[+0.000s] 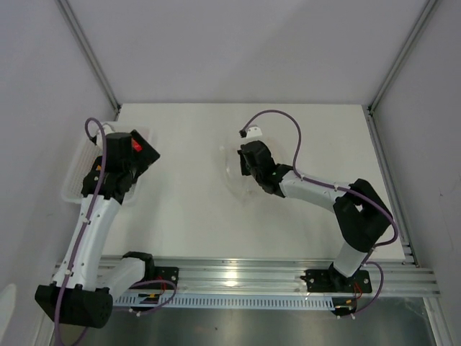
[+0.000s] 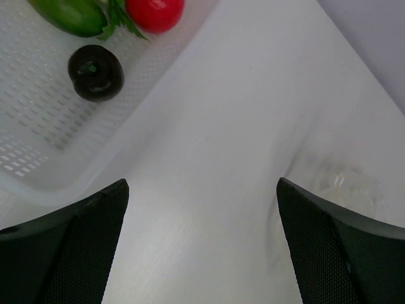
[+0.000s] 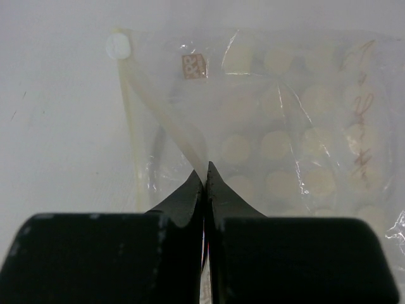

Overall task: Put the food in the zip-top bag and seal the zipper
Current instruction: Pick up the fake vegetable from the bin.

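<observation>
The clear zip-top bag (image 3: pixel 297 126) with pale round dots lies flat on the white table, also seen from above (image 1: pixel 234 180). My right gripper (image 3: pixel 205 170) (image 1: pixel 245 162) is shut on one lip of its mouth, pulling the pale zipper (image 3: pixel 166 120) strip up into a peak. The food lies in the white perforated basket (image 2: pixel 38 139): a red tomato (image 2: pixel 155 12), a green leafy piece (image 2: pixel 69 14) and a dark round piece (image 2: pixel 96 73). My left gripper (image 2: pixel 202 183) (image 1: pixel 144 153) hangs open and empty over bare table just right of the basket.
The basket (image 1: pixel 72 180) sits at the table's left edge under the left arm. Grey walls with metal rails close off the left, right and back. A faint edge of the bag (image 2: pixel 345 183) shows at the right of the left wrist view.
</observation>
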Tool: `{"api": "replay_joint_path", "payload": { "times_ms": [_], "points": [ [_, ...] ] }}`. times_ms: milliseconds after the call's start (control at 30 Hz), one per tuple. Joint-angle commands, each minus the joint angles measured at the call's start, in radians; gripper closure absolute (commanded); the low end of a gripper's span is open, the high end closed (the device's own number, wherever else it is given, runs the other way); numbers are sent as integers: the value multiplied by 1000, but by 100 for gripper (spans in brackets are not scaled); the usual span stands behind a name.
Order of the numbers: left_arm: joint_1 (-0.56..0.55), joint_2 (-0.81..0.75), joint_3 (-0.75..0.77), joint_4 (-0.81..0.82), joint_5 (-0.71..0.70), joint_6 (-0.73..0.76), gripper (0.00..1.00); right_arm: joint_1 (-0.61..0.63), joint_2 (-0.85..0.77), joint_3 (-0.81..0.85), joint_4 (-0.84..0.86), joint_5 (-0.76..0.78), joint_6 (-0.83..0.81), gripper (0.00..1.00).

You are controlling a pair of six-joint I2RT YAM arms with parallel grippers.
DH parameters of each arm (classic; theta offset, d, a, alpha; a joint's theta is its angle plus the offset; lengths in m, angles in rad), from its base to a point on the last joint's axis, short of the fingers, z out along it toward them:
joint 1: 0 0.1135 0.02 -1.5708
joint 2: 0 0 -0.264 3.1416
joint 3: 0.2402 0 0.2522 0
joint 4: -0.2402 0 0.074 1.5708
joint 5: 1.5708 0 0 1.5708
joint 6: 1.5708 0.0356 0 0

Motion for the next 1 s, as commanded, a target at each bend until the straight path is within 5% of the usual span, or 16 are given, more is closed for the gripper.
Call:
{"api": "replay_joint_path", "payload": {
  "times_ms": [0, 300, 967],
  "points": [
    [85, 58, 99, -42, -25, -86, 0, -42, 25, -38, 199, -98, -19, 100],
    [257, 161, 73, -33, -68, -214, 1, -76, 45, -57, 245, -190, -7, 100],
    [383, 652, 214, -16, -16, -297, 1, -102, 15, -98, 299, -271, -30, 100]
  ]
}}
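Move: The black vegetable lies in the bin about 14 cm to the left hand's left, 8 cm ahead and some 20 cm below the open fingers. The orange-green vegetable is roughly 5 cm farther out and 6 cm farther left than it; the tomato is about 11 cm beyond it and 2 cm to its right, with the white vegetable some 9 cm left of the tomato. From the right hand, the black vegetable is about 42 cm left, near level in reach and 10 cm lower. Leftward over the bin first, then steeply down with some forward reach, the left hand goes about 12 cm left and 13 cm down towards the black vegetable, fingers wide open, the wrist turning some 35 degrees counter-clockwise and tipping farther down. The right hand keeps its pinch on the bag's zipper edge, easing forward and down a couple of centimetres and turning slightly. ##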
